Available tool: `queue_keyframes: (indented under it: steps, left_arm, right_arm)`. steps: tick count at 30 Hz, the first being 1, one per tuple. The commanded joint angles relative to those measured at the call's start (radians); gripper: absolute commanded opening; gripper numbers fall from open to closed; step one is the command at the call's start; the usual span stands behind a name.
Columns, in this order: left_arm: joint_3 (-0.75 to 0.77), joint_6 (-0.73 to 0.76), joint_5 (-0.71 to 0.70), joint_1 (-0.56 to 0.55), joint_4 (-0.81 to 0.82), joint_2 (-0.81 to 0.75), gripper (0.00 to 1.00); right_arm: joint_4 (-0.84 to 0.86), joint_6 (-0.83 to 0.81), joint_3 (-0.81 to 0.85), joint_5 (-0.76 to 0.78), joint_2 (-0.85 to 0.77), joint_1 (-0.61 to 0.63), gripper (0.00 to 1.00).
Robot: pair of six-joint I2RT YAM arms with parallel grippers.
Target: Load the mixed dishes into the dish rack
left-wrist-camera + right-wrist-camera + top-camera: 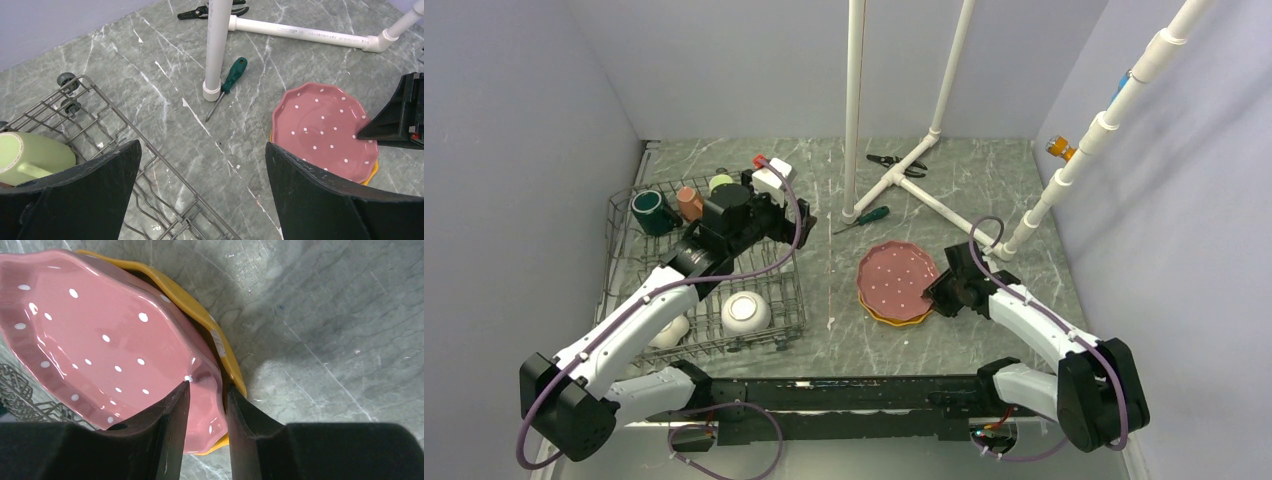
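The pink scalloped plate [896,275] lies on the yellow-orange plate [894,318] on the table, right of the dish rack [624,215]. My right gripper [209,387] is closing on the pink plate's [100,335] near rim, one finger on top and the other wedged between it and the yellow plate [200,315]. My left gripper [202,165] is open and empty above the rack's right edge [100,125]. The rack holds the dark green mug [652,212], salmon mug [689,202], light green mug [30,155] and two white-bottomed bowls [745,313] [669,330].
A white pipe frame [854,110] stands behind the plates, with a green screwdriver [227,85] at its foot and black pliers [200,11] further back. Grey walls close in the left, back and right sides.
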Motion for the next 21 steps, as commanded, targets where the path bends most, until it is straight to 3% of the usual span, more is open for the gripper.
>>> queue_keyframes:
  steps: [1, 13, 21]
  left_arm:
    - [0.046, -0.003, 0.021, -0.007, 0.022, 0.001, 0.99]
    - [0.061, 0.008, 0.012, -0.011, 0.007, 0.015, 0.99]
    - [0.057, 0.008, 0.012, -0.011, 0.013, 0.018, 0.99]
  right_arm:
    - [0.057, 0.050, -0.038, -0.008, 0.020, 0.002, 0.35]
    - [0.074, 0.089, -0.081, 0.046, 0.008, 0.005, 0.33]
    - [0.099, 0.149, -0.155, 0.046, -0.110, 0.006, 0.05]
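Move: The pink plate's middle lies about 7 cm left and 4 cm ahead of my right hand, barely below it; my fingers already straddle its near-right rim. The yellow plate sits just beneath, some 7 cm left and 2 cm ahead of that hand. The green screwdriver is roughly 14 cm left and 17 cm ahead of it. From my left hand, the pink plate is about 18 cm right, 5 cm back and 24 cm below. With my right hand I settle about 1 cm lower and 1 cm left, one finger inside the pink plate and the other in the gap between its rim and the yellow one. Then, easing slightly back and right, I close the fingers from about a third open and pinch the pink rim alone. ##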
